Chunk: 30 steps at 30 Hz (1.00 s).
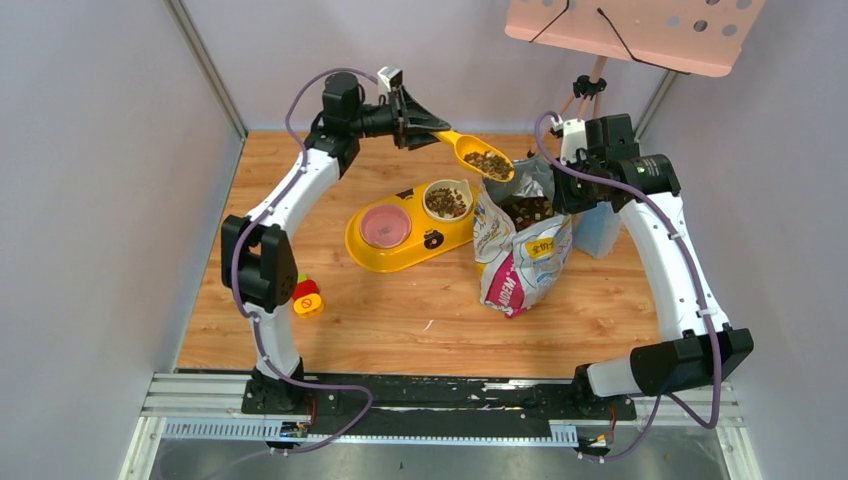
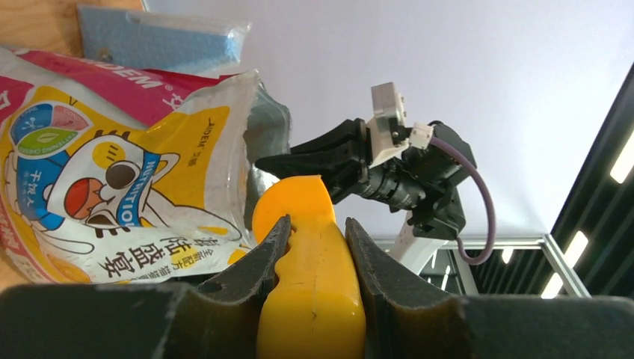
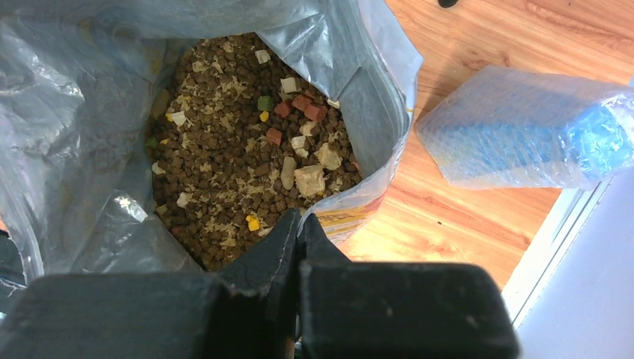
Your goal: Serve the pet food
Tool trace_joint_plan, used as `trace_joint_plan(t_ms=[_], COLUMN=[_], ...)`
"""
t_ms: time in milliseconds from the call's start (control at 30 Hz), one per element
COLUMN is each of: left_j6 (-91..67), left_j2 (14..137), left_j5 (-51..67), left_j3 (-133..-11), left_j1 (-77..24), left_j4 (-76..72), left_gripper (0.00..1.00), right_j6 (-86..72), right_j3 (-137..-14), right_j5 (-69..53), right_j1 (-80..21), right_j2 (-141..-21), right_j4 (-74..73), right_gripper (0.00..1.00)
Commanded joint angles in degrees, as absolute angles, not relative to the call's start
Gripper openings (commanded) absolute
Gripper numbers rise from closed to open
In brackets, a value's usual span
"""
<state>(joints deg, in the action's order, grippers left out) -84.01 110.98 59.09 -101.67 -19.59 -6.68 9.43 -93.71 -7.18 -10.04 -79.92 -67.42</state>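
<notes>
My left gripper (image 1: 438, 130) is shut on the handle of a yellow scoop (image 1: 484, 158), which hangs in the air between the feeder and the bag. The scoop carries a heap of brown pet food (image 1: 490, 164). From the left wrist, the handle (image 2: 314, 292) fills the gap between the fingers (image 2: 258, 258). More pet food fills the white bowl (image 1: 447, 201) in the yellow feeder (image 1: 372, 258) and lies inside the open printed bag (image 1: 527, 262). My right gripper (image 3: 300, 221) is shut on the bag's rim (image 3: 377, 131), just above the kibble (image 3: 232, 161).
The feeder's pink bowl (image 1: 385, 225) sits left of the filled one. A blue wrapped packet (image 3: 523, 127) lies on the wood beside the bag. A small red and yellow object (image 1: 307, 298) rests near the left arm. Grey walls close in both sides.
</notes>
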Motion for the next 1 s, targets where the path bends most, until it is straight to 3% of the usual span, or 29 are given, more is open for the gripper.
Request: trace_joint_plan(t_ms=[0, 367, 967], left_j6=[-82.4, -83.8, -76.6], left_j2=[105.3, 98.1, 91.7], left_j5=[60.4, 60.5, 63.2], left_j3=[-99.0, -87.1, -71.1], left_j1=[-16.7, -9.7, 15.1], left_j4=[-7.1, -11.1, -10.7], left_gripper=[0.00, 0.00, 0.00], right_j6=[10.5, 11.2, 13.2], right_j3=[-97.4, -95.3, -96.6], right_j5=[-7.4, -6.4, -8.0], right_j1=[-9.9, -9.9, -9.9], right_j2=[-80.6, -78.7, -77.5], right_j4=[-60.4, -59.7, -59.0], right_gripper=[0.00, 0.00, 0.00])
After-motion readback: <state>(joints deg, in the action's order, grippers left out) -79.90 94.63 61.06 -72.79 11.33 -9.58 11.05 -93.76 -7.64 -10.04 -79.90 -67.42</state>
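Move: Down to its left and slightly back is the pink bowl, the next place for the loaded scoop held in the left hand: about 12 cm left, 7 cm back and 27 cm below that hand. The filled cream bowl sits some 3 cm to the hand's right, about level fore and aft, 26 cm below; the open food bag's mouth lies 18 cm right, 10 cm back and 13 cm lower. From the right hand, the pink bowl is roughly 34 cm left, 3 cm ahead, 18 cm down. Sweeping left with its grip kept on the yellow scoop's handle, the left hand travels about 24 cm, slowly at first and then faster, sinking some 6 cm overall and turning about 30 degrees counter-clockwise, so the scoop's loaded head comes away from the bag towards the pink bowl. The right hand stays put, still pinching the bag's rim. ##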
